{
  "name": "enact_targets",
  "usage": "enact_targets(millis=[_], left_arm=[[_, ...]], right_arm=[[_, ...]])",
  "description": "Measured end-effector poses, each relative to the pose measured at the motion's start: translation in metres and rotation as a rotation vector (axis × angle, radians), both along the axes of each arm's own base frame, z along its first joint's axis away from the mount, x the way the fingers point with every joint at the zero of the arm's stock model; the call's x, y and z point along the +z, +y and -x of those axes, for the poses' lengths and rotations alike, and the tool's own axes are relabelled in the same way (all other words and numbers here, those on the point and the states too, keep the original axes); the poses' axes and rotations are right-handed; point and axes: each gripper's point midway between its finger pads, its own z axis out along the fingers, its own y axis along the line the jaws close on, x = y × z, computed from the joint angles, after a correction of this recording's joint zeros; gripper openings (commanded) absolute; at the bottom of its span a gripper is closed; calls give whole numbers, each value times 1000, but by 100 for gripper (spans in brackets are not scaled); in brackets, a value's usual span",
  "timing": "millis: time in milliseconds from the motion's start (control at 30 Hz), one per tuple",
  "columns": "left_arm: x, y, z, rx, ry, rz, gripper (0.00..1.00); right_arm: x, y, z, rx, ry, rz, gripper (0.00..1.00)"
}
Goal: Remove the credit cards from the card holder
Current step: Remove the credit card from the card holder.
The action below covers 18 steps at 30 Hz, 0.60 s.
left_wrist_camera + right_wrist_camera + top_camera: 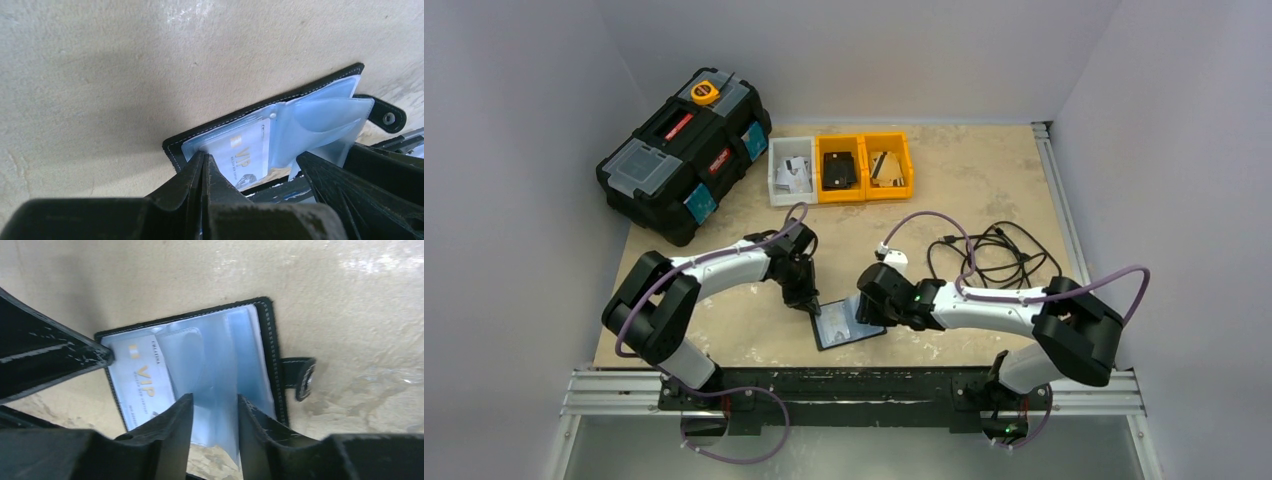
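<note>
The black card holder [849, 325] lies open on the table between the arms, its rim [172, 147] and snap tab [302, 377] showing. In its left half lies a pale credit card [240, 150] with gold VIP lettering [142, 385]. Bluish clear sleeves [215, 355] stand up from the middle fold. My left gripper [804, 300] is shut, and its tips [202, 156] pinch the card's far-left corner. My right gripper [215, 399] hovers open over the sleeves; a sleeve edge lies in the gap, untouched by either finger.
A large black toolbox [684, 150] with a yellow tape measure [705, 92] stands at the back left. Beside it sit a white bin [790, 172] and two yellow bins [864, 167] holding small items. A black cable [994, 250] coils at the right.
</note>
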Motion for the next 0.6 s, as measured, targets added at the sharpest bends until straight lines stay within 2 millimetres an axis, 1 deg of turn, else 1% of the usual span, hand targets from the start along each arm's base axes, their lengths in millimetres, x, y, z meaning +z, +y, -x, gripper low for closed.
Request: enact_targets(millis=[167,333,433,500,600], left_arm=[[0,3,-3,-12,-14,-23,0],[0,5,-3,-25,-20,-35,0],[1,6,-4,-35,-25,-38,0],[3,5,-5,-40,-29,-38,0],[4,5,-7,-48,-37,-38,0]], right_arm=[[0,-14,1,-18,-8,39,51],[9,-25,0,-37,-25,53,54],[23,-30,0,-40,-45,42,55],[38,-29,-3,-32,-67,30,55],[64,-15,-11,-5,-114,-19,51]])
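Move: Beneath the right fingers, about 1 cm down, is the loose clear pocket page, still partly raised between them. The VIP card in the holder's left half is some 5 cm to that hand's left, level with it; the clasp strap is about 7 cm right and 2 cm ahead. From the left fingertips, already on the holder's left edge, the card is roughly 4 cm right and 2 cm back. Sweeping about 3 cm to the right low over the holder, the right hand spreads its fingers from a third to just over half open, carrying the clear page away from the VIP card. It then lifts clear by some 6 cm, edging back left and slightly forward. The left hand stays put, its shut fingertips still on the holder's left edge. ##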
